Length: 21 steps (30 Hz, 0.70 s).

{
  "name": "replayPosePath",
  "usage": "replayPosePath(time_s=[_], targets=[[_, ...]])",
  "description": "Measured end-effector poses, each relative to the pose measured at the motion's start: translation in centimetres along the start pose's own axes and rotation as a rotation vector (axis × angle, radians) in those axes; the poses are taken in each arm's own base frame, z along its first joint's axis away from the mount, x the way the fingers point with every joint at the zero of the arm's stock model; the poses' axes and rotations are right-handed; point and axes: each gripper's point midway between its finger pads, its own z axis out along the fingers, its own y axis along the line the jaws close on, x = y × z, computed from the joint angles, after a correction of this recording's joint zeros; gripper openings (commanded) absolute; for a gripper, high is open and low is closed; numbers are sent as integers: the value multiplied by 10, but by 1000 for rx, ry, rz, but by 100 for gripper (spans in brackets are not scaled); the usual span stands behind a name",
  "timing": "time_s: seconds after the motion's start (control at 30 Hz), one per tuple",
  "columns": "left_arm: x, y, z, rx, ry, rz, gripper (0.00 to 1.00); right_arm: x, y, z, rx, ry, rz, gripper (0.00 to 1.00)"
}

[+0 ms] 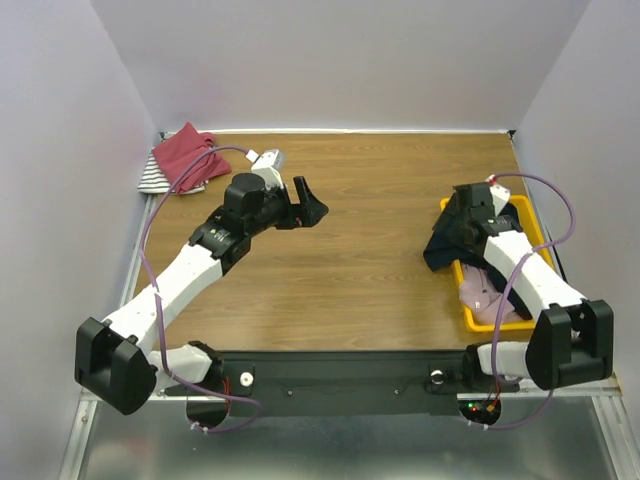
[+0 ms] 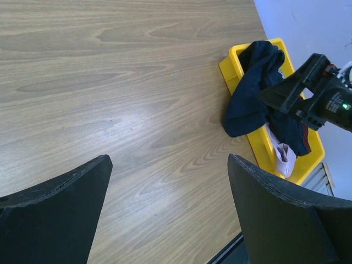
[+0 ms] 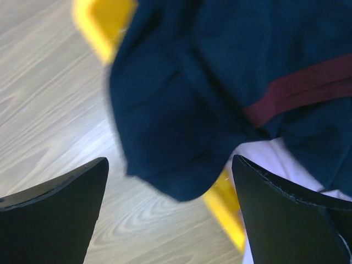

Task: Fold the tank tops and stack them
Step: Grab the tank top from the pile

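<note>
A navy tank top (image 1: 438, 252) with maroon trim hangs over the left rim of the yellow tray (image 1: 478, 322), partly spilling onto the table. Under it lies a pale pink tank top (image 1: 483, 290). My right gripper (image 1: 462, 212) hovers just above the navy cloth (image 3: 181, 110), open and holding nothing (image 3: 169, 160). A red tank top (image 1: 183, 150) lies on a black-white striped one (image 1: 152, 180) in the far left corner. My left gripper (image 1: 308, 203) stands open over bare wood near the middle left (image 2: 169, 159). In the left wrist view the navy top (image 2: 250, 93) and pink top (image 2: 283, 157) show in the tray (image 2: 234, 58).
The table is wood-grained, with white walls on three sides. The tray sits against the right edge. A metal rail runs along the left edge. Both arm bases and a black bar sit at the near edge.
</note>
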Motion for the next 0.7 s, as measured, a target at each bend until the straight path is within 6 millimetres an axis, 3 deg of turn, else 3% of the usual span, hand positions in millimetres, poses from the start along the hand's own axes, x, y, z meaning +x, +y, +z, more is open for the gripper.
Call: replayPosePath(time_s=[0.13, 0.3, 0.4, 0.47, 0.5, 0.63, 0.7], targets=[[1, -3, -1, 17, 8, 1, 98, 3, -29, 22, 67, 40, 63, 99], [1, -8, -5, 39, 9, 6, 98, -7, -64, 52, 144, 43, 171, 95], [1, -10, -6, 49, 12, 10, 98, -10, -74, 68, 165, 40, 205, 79], [2, -10, -6, 51, 13, 11, 98, -10, -78, 79, 172, 43, 216, 60], [2, -10, -6, 51, 13, 11, 98, -9, -79, 84, 176, 47, 222, 45], [2, -10, -6, 51, 14, 11, 98, -15, -80, 90, 176, 37, 225, 25], [2, -10, -6, 51, 13, 11, 98, -26, -76, 88, 166, 20, 225, 21]])
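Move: The navy tank top's middle lies about 8 cm to the right hand's right, 1 cm ahead and some 8 cm below, with a flap hanging over the bin's left rim. The yellow bin is centred roughly 10 cm right and 2 cm back; the lilac top is about 8 cm right and 8 cm back, lower down. From the idle left hand the navy top is some 35 cm right, about level fore and aft, and 22 cm below. Sweeping to its right about 10 cm while sinking some 6 cm, the open right hand passes in over the bin and down to the navy tank top, its wrist turning about 15 degrees clockwise. Late on it eases a little forward, closes its fingers to pinch a fold beside the dark red trim, and starts back up by about 1 cm. ##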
